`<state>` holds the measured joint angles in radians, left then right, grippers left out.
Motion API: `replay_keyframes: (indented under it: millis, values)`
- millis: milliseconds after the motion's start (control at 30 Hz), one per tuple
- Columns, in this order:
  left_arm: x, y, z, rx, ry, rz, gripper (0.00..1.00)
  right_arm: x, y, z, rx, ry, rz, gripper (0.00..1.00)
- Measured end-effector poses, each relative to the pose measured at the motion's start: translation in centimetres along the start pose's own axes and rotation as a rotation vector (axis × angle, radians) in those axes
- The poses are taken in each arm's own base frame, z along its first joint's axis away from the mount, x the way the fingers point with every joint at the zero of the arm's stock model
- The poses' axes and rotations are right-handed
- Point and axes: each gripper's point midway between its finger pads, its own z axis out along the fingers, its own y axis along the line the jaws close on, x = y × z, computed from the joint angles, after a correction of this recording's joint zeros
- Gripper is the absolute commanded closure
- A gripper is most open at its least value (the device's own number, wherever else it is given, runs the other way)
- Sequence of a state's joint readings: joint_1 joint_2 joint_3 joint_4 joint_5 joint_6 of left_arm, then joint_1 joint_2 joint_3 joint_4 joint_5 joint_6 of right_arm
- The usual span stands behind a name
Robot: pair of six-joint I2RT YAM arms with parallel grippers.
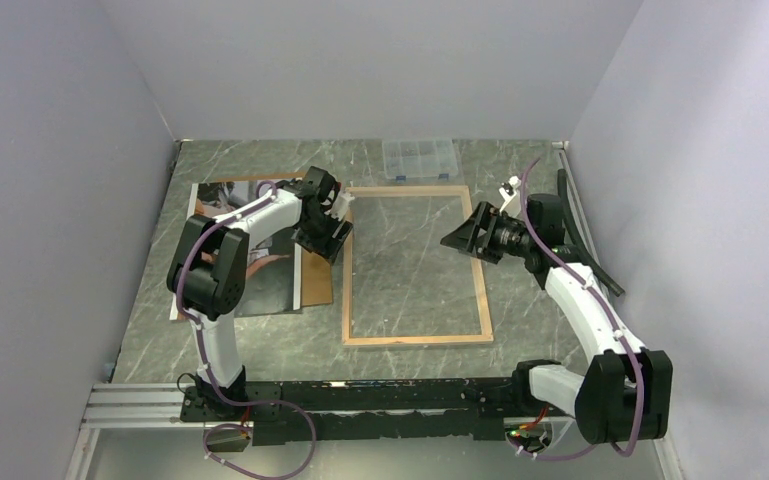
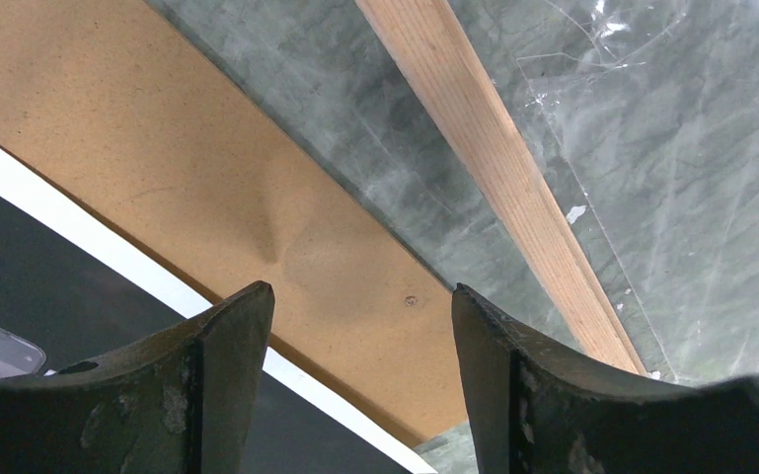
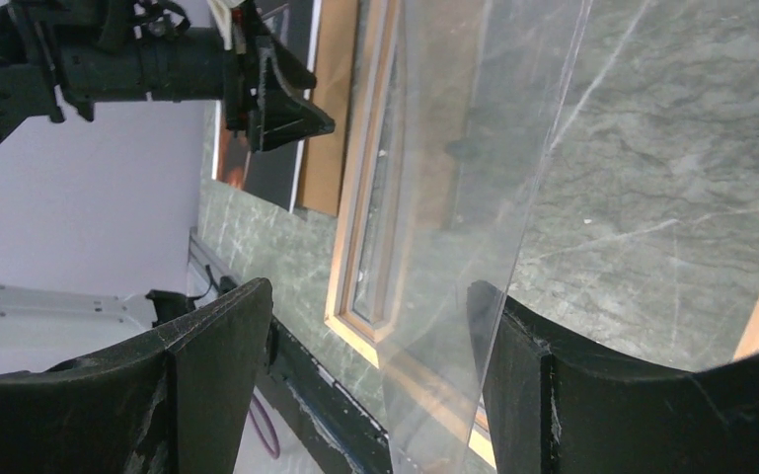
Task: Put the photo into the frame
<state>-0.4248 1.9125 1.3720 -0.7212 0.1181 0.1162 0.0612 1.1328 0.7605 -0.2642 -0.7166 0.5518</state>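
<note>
The frame (image 1: 415, 265) lies flat mid-table, its light wood back up. In the right wrist view its clear pane (image 3: 474, 197) is tilted up off the frame's border (image 3: 355, 197). The pane's edge runs between the fingers of my open right gripper (image 3: 370, 286), close to the right finger. That gripper (image 1: 457, 238) hovers over the frame's right side. The photo (image 1: 260, 270) lies left of the frame, on top of the brown backing board (image 1: 317, 280). My left gripper (image 1: 326, 238) hangs open and empty over the board (image 2: 207, 178), beside the frame's left rail (image 2: 484, 148) and the photo's dark corner (image 2: 79, 306).
A small clear compartment box (image 1: 420, 158) sits at the back, just beyond the frame's far rail. Grey walls close in on the left, right and back. The arms' black mounting rail (image 1: 380, 400) runs along the near edge.
</note>
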Motion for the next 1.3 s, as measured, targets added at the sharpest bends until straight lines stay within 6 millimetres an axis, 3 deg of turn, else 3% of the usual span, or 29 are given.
replay_keyframes:
  millis: [333,567,733,800,933,1067,1233,1300]
  values:
    - [0.2,-0.1,-0.2,0.004,0.001,0.000,0.28,-2.0,2.6,-0.5,-0.074,-0.029,-0.061,0.24]
    - [0.1,-0.2,-0.4,0.008,-0.008,0.001,0.29,-2.6,1.6,0.9,-0.066,-0.010,-0.032,0.24]
    - [0.1,-0.3,-0.5,0.010,-0.009,0.001,0.29,-4.1,1.8,1.5,-0.055,-0.004,-0.036,0.24]
    - [0.1,-0.3,-0.5,0.014,-0.009,0.001,0.30,-5.0,2.3,1.5,-0.059,-0.015,-0.053,0.30]
    - [0.1,-0.4,-0.5,0.015,-0.011,0.001,0.30,-6.2,2.8,1.7,-0.065,-0.026,-0.083,0.60]
    - [0.4,-0.4,-0.8,0.015,-0.010,0.001,0.30,-6.2,1.8,2.6,-0.036,-0.002,-0.077,0.84]
    - [0.4,-0.4,-0.8,0.015,-0.012,0.002,0.30,-5.3,1.0,3.0,0.025,0.021,-0.058,1.00]
    - [0.4,-0.4,-0.9,0.014,-0.013,0.000,0.30,-5.2,1.2,2.9,0.034,0.019,-0.045,1.00]
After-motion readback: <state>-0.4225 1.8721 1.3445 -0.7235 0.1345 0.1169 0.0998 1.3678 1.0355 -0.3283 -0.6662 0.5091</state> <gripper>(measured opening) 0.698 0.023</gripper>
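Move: Between the right hand's open fingers already runs the raised right edge of the clear sheet; the stretch they will shut on lies about 5 cm ahead and 2 cm higher. The frame's middle is some 9 cm left, 2 cm ahead and 17 cm below; the photo lies about 45 cm left and 7 cm ahead, down on the table. From the waiting left hand, the edge stretch is roughly 30 cm right, level with it fore and aft, some 15 cm up. Sliding its open grip along the raised edge of the clear sheet, the right hand goes forward about 5.5 cm above the frame's right side. It rises and dips twice on the way, topping out some 4 cm up. While sinking back about 2 cm at the end, the fingers close fully and pinch the thin edge, one pad above and one below, with hardly any turn of the wrist. ##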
